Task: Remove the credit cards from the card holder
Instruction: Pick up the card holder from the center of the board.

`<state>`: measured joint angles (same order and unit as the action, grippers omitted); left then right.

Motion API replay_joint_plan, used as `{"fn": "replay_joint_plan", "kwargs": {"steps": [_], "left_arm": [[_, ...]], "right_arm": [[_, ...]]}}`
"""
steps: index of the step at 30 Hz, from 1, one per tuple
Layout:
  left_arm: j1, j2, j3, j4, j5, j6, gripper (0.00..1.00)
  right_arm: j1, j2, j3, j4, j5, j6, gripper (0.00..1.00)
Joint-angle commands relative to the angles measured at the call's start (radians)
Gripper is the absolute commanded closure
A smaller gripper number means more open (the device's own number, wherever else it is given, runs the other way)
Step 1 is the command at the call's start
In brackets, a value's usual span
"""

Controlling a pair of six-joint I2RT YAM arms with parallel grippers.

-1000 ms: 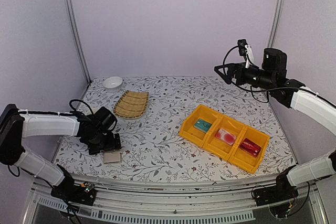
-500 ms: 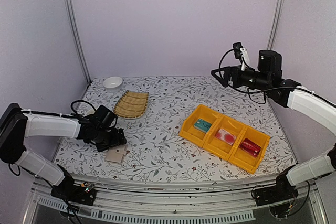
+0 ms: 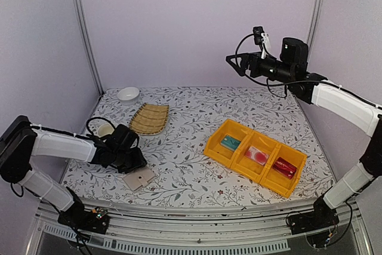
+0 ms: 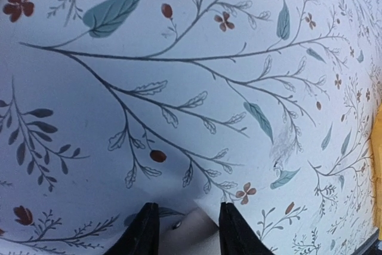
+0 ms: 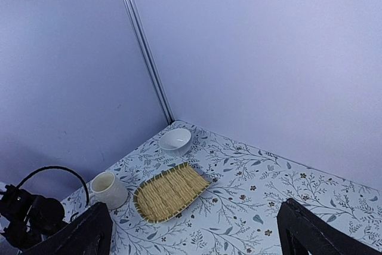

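Note:
The beige card holder [image 3: 139,178] lies flat near the table's front left. My left gripper [image 3: 132,163] is low over its far edge. In the left wrist view its two black fingers [image 4: 144,232] press on either side of a beige piece with a small snap [image 4: 197,231]. A teal credit card [image 3: 230,142] lies in the left compartment of the yellow tray [image 3: 216,148]. A whitish-pink card with a red circle [image 3: 257,155] is in the middle one. My right gripper [image 3: 234,65] hangs high over the back of the table, open and empty [image 5: 197,234].
A red item [image 3: 285,168] fills the tray's right compartment. A woven bamboo mat [image 3: 149,118], a white bowl [image 3: 128,93] and a white cup [image 3: 106,130] stand at the back left. The right wrist view also shows the mat [image 5: 172,191], bowl [image 5: 175,140] and cup [image 5: 108,190].
My left gripper has narrowed onto the card holder, which has slid right and turned. The right arm has swung left and slightly higher, still open.

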<state>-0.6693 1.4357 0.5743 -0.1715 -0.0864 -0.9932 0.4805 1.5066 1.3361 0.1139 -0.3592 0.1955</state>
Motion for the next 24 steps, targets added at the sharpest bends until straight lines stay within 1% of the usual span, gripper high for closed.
{"fn": "replay_joint_plan", "kwargs": {"steps": [1,5,8,12,17,21,24], "left_arm": [[-0.038,0.047,-0.024,0.012,0.068,-0.016,0.71],[-0.053,0.048,-0.022,0.013,0.056,-0.018,0.94],[-0.063,0.030,-0.030,0.031,0.048,-0.024,1.00],[-0.079,0.019,-0.048,0.137,0.046,0.002,1.00],[-0.097,0.027,-0.053,0.246,0.034,0.059,1.00],[-0.099,-0.014,-0.081,0.293,0.006,0.086,1.00],[-0.098,-0.051,-0.102,0.337,-0.005,0.109,1.00]], "right_arm": [[0.029,-0.018,-0.014,0.063,-0.009,0.020,0.01],[0.035,-0.048,-0.058,0.062,0.056,-0.023,0.01],[0.036,-0.043,-0.041,0.055,0.051,-0.038,0.01],[0.045,-0.055,-0.054,0.063,0.010,-0.016,0.01],[0.069,-0.094,-0.147,0.064,-0.017,0.040,0.01],[0.092,-0.124,-0.222,0.063,-0.001,0.083,0.01],[0.107,-0.128,-0.248,0.057,0.018,0.105,0.01]]}}
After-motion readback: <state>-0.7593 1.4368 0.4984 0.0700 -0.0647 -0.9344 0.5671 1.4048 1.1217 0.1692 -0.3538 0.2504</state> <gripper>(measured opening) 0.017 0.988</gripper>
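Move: The card holder's middle lies about 4 cm back from the left fingertips, 1 cm to their left and 2 cm below, its far corner showing between the half-closed fingers. From that hand the white mug stands some 12 cm ahead and 11 cm left, the bamboo tray roughly 20 cm ahead and 2 cm right. From the raised right hand, the card holder is about 19 cm back, 32 cm left and 36 cm below. Left hand pinches the card holder's far edge, dragging it right about 4 cm; open right hand sinks back. ##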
